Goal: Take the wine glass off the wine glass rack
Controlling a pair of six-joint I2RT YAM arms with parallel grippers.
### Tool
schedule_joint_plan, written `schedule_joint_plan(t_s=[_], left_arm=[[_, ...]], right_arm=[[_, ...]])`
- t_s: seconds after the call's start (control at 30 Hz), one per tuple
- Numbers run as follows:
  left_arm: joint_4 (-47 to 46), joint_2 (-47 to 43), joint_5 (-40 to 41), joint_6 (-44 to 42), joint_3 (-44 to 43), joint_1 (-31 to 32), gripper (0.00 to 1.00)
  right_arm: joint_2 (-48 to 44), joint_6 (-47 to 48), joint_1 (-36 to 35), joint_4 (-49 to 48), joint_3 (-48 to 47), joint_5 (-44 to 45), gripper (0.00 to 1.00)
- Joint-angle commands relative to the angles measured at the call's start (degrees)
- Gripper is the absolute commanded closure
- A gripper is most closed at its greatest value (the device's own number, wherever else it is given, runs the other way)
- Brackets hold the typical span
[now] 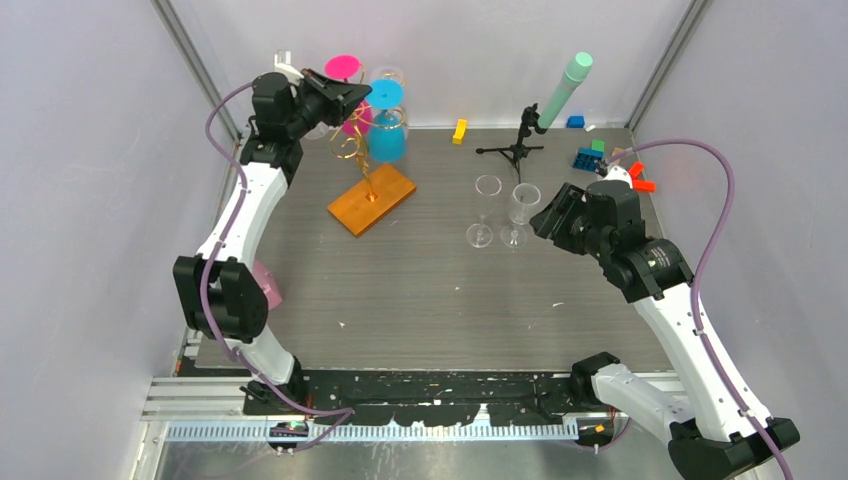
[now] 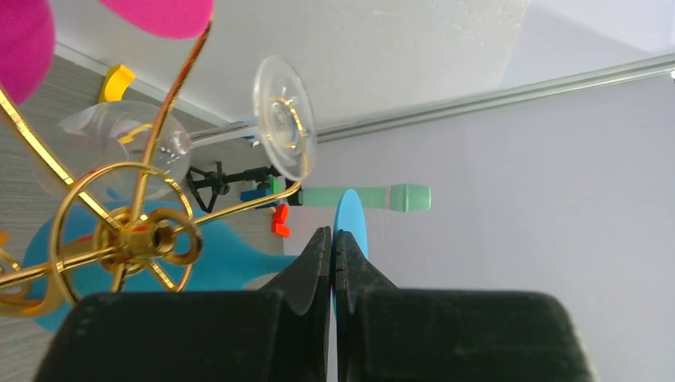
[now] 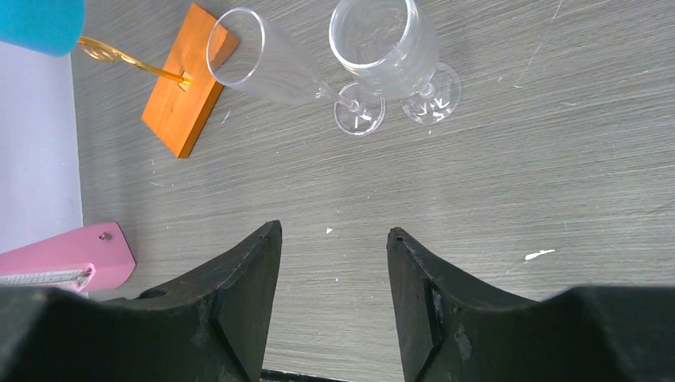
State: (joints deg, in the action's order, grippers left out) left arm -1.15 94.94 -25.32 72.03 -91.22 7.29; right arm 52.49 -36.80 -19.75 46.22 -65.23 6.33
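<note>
The wine glass rack [image 1: 354,152], gold wire on an orange base [image 1: 372,198], stands at the back left. A pink glass [image 1: 343,67], a blue glass [image 1: 388,140] and a clear wine glass [image 2: 284,117] hang upside down on it. My left gripper [image 1: 358,94] is raised beside the rack's top and is shut. In the left wrist view its tips [image 2: 333,232] pinch the blue glass's foot [image 2: 351,213] between them. My right gripper [image 3: 334,231] hangs open and empty over the table, near two clear glasses [image 1: 487,210] [image 1: 520,208] standing there.
A black tripod [image 1: 515,150] holding a mint-green tube [image 1: 565,88] stands at the back. Around it lie a yellow block [image 1: 459,131] and blue, green and red blocks [image 1: 592,155]. A pink object [image 1: 266,285] lies by the left arm.
</note>
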Motion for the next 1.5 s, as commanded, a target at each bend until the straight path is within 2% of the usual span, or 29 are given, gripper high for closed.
schedule_joint_plan(t_s=[0.0, 0.1, 0.23, 0.67, 0.83, 0.93, 1.1, 1.27, 1.37, 1.47], left_arm=[[-5.27, 1.14, -2.91, -0.5, -4.84, 0.93, 1.0], [-3.75, 3.03, -4.62, -2.2, -7.08, 1.72, 1.0], [-4.71, 4.8, -6.33, -2.28, -8.23, 3.11, 1.0], [-7.35, 4.15, -8.46, -0.21, -8.31, 8.55, 1.0], [-9.71, 0.05, -7.1, 2.09, -4.46, 10.32, 1.0], [-12.49, -2.51, -5.69, 5.55, -0.46, 10.7, 1.0], [-20.28, -6.66, -4.27, 13.84, 5.04, 11.88, 1.0], [-23.78, -10.37, -2.28, 20.26, 9.06, 15.1, 1.0], [-27.0, -12.6, -1.29, 24.96, 12.22, 16.56, 1.0], [-28.02, -14.78, -0.73, 27.64, 14.75, 16.97, 1.0]], right_arm=[[-0.3, 0.34, 0.24, -2.53, -0.12, -0.15, 0.4], [-1.76, 0.57, 0.23, -4.48, 1.09, -1.43, 0.3], [-4.92, 0.19, 0.24, -7.31, 2.88, -1.94, 0.25], [-7.69, -0.82, 0.24, -8.3, 3.53, -2.81, 0.22], [-8.88, -1.26, 0.28, -11.63, 4.69, -8.79, 0.2], [-9.24, -3.14, 0.24, -16.44, 6.15, -13.08, 0.2], [-11.15, -12.79, 0.23, -27.62, 10.71, -17.21, 0.19], [-12.5, -24.21, 0.24, -47.69, 18.93, -17.76, 0.19], [-11.83, -28.44, 0.24, -53.96, 20.79, -17.66, 0.19], [-11.93, -30.69, 0.23, -56.33, 22.53, -15.18, 0.18]])
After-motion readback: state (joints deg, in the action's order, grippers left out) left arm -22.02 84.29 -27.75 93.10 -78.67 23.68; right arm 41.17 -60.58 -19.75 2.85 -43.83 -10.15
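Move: Pinching the blue glass by its foot, the left hand has the glass's middle about 9 cm below and 2 cm right; the right gripper lies some 23 cm back, 28 right, 13 lower. A hanging clear glass is 7 cm ahead, 4 right, 11 below; the pink glass 7 ahead, 4 left, 9 below. From the right hand, the blue glass is 24 ahead, 28 left, 4 up; the nearer standing glass 16 ahead, 2 left, 16 below. Sweeping the held blue glass about 10 cm right, away from the gold rack, the left hand then draws it back some 13 cm and up 7 towards the right gripper, turning about 20 degrees clockwise while its left side dips. The right hand opens wider, then rises and shifts left about 7 cm each towards the glass, tipping up and rolling its left side up. ##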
